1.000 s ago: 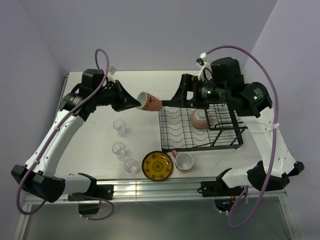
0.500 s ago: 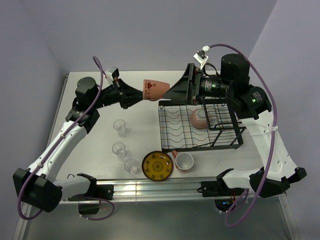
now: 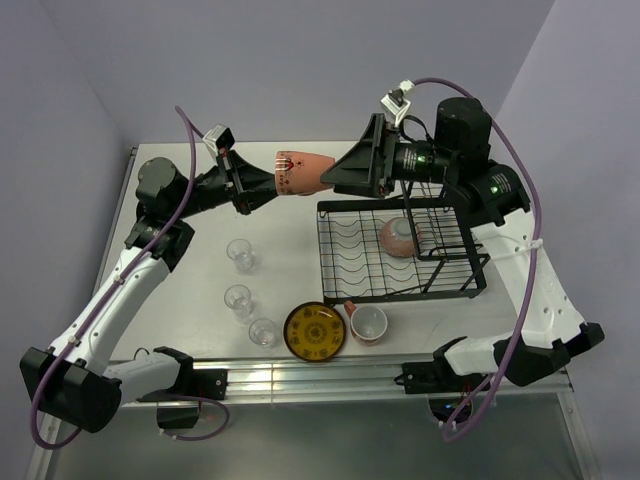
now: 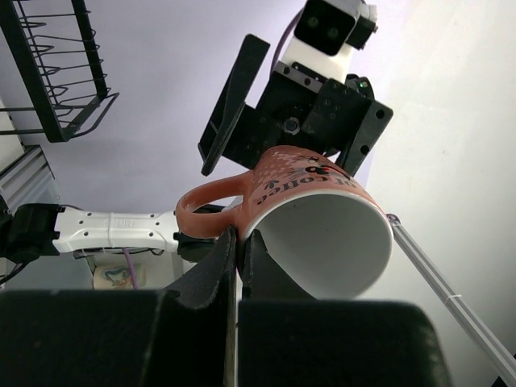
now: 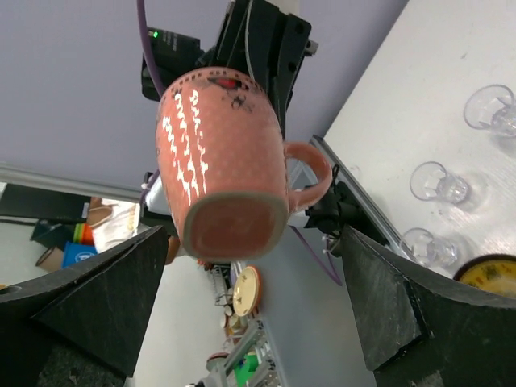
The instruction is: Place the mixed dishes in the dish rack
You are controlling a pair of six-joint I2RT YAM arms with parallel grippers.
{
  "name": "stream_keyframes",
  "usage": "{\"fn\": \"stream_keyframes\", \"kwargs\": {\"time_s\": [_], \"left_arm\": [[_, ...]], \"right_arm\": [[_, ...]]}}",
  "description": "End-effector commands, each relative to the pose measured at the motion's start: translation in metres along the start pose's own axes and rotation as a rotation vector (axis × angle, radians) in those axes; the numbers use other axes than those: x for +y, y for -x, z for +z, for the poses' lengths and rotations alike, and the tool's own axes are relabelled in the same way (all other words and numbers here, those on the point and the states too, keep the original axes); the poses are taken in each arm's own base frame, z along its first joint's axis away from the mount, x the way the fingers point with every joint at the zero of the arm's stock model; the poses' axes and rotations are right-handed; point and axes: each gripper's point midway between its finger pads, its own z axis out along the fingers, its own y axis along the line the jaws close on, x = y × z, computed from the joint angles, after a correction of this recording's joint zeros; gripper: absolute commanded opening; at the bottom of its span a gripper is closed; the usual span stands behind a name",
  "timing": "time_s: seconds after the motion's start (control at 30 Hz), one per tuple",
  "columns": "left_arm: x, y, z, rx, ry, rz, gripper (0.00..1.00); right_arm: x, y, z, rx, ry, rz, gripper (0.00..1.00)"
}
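Observation:
My left gripper (image 3: 268,180) is shut on the rim of a salmon-pink mug (image 3: 302,172) and holds it on its side in the air, left of the dish rack (image 3: 345,262). In the left wrist view the jaws (image 4: 239,242) pinch the rim beside the handle, and the mug's white inside (image 4: 326,242) faces the camera. My right gripper (image 3: 335,180) is open with its fingers either side of the mug's base (image 5: 234,226), not touching it. A second mug (image 3: 367,322), a yellow plate (image 3: 315,331) and three clear glasses (image 3: 240,254) stand on the table. The pink bowl (image 3: 398,237) sits in the rack.
The two other glasses (image 3: 238,300) (image 3: 262,332) stand in a line toward the near edge, left of the plate. The rack's taller basket section (image 3: 450,235) is at the right. Purple walls close the table at the back and on both sides.
My left gripper has lifted the mug higher and turned its base toward the right gripper. My right gripper has risen and moved left until its open fingers flank the mug's base.

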Motion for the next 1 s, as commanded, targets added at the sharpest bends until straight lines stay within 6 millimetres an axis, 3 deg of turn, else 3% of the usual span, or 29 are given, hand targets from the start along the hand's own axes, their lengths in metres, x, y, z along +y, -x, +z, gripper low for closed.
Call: {"fn": "stream_keyframes", "kwargs": {"time_s": [0.0, 0.13, 0.43, 0.63, 0.73, 0.77, 0.83, 0.93, 0.97], "left_arm": [[-0.033, -0.017, -0.007, 0.03, -0.095, 0.086, 0.0], [-0.034, -0.016, -0.006, 0.029, -0.1, 0.083, 0.0], [-0.031, -0.014, -0.002, 0.037, -0.088, 0.077, 0.0], [-0.031, -0.01, 0.001, 0.036, -0.087, 0.075, 0.0], [-0.033, -0.009, 0.003, 0.039, -0.088, 0.079, 0.0], [-0.032, -0.008, 0.003, 0.039, -0.088, 0.077, 0.0], [-0.031, -0.007, 0.004, 0.041, -0.088, 0.073, 0.0], [-0.026, -0.006, 0.005, 0.042, -0.083, 0.05, 0.01], [-0.024, -0.006, 0.004, 0.043, -0.085, 0.046, 0.09]], "right_arm": [[0.023, 0.014, 0.002, -0.023, 0.114, -0.041, 0.94], [0.034, 0.019, 0.003, -0.026, 0.166, -0.038, 0.93], [0.034, 0.026, 0.008, -0.026, 0.174, -0.023, 0.79], [0.028, 0.023, 0.01, -0.017, 0.159, -0.013, 0.56], [0.026, 0.022, 0.01, -0.013, 0.15, -0.012, 0.38], [0.025, 0.021, 0.01, -0.012, 0.147, -0.01, 0.19], [0.025, 0.021, 0.01, -0.01, 0.147, -0.009, 0.0], [0.025, 0.021, 0.009, -0.021, 0.138, -0.013, 0.0], [0.024, 0.022, 0.009, -0.027, 0.132, -0.012, 0.0]]}}
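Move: The mug, held sideways in the air with its base towards the right hand, has its middle about 6 cm to the right hand's left, 2 cm ahead and 2 cm above. From the left hand, pinching the rim, that middle is some 5 cm right, 1 cm ahead and 3 cm up. Well below the right hand, roughly 40 cm down, the pink bowl lies 12 cm ahead and 14 cm right, the yellow plate 10 cm back and 5 cm left. Forward, up and a little left, about 3 cm in all, the right hand brings its wide-open fingers around the base end of the mug, tipping up some 5 degrees. Meanwhile the fingers close to about two thirds open and stop on the mug's sides, closing effort rising as they grip. The left hand stays nearly still, keeping its pinch on the rim. ##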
